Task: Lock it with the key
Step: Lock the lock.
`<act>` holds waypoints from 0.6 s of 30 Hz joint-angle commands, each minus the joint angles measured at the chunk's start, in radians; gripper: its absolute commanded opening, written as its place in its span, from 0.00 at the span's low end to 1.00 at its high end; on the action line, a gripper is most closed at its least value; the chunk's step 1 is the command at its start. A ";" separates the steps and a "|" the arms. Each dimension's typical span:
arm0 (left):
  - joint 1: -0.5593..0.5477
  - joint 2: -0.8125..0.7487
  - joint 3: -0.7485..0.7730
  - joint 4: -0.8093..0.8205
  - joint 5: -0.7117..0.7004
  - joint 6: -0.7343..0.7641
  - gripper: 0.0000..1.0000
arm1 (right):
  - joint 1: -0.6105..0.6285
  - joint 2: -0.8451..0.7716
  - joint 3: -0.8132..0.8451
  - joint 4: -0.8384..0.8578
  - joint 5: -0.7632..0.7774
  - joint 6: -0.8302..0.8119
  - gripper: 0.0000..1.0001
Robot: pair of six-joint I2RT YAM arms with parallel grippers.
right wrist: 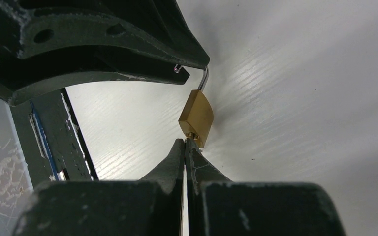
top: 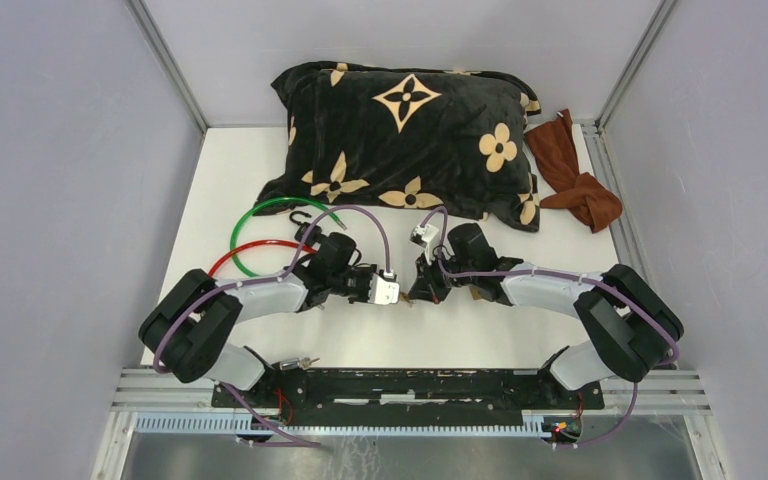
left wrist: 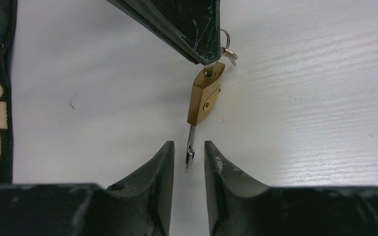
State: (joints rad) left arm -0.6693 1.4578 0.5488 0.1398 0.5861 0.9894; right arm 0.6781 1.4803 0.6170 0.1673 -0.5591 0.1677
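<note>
A small brass padlock [left wrist: 205, 98] hangs just above the white table between my two grippers. Its silver shackle [left wrist: 190, 147] points into my left gripper [left wrist: 189, 150]. Those jaws stand either side of the shackle with a thin gap on each side, so they are open. My right gripper [right wrist: 185, 142] is shut on the key at the keyhole end of the padlock [right wrist: 197, 117]. The key itself is partly hidden between the fingers. Its ring [left wrist: 228, 49] shows beside the right fingers [left wrist: 187, 24]. From above, both grippers [top: 392, 290] [top: 422, 290] meet tip to tip.
A black pillow [top: 410, 140] with beige flowers lies at the back. A brown cloth [top: 572, 170] sits to its right. Green [top: 270, 215] and red [top: 250, 255] hose loops and a black hook [top: 305, 218] lie behind the left arm.
</note>
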 commanded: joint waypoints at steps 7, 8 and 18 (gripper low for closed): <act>-0.020 -0.021 -0.004 0.089 0.014 0.027 0.02 | -0.006 -0.004 0.012 -0.004 -0.052 -0.069 0.02; -0.020 -0.034 0.004 0.074 0.010 0.020 0.02 | -0.006 -0.005 0.029 -0.034 -0.063 -0.095 0.27; -0.020 -0.143 0.152 -0.335 0.091 0.049 0.02 | -0.006 -0.043 0.068 -0.049 -0.058 -0.221 0.87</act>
State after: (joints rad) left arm -0.6830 1.3666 0.6365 -0.0452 0.5964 0.9943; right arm 0.6724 1.4502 0.6239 0.0898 -0.5949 0.0158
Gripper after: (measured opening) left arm 0.045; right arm 0.861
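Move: The lock's shackle end sits between the left hand's half-open fingers, about 1 cm to their right and level in depth and height. Its brass body is some 3 cm to the right, level in depth and about 1 cm higher; the key lies about 5 cm right, level in depth and 2 cm up, already pinched by the right hand right at its fingertips. A big padlock lies roughly 13 cm right of the right hand, 2 cm farther out and 5 cm below. The left fingers shut on the shackle and pinch it from both sides, the hand hardly shifting. Only then does the right hand let go of the key, spreading its fingers nearly wide while it eases barely 1 cm to the right and turns a little counter-clockwise. With the shackle gripped, the left hand rises about 3.5 cm. ##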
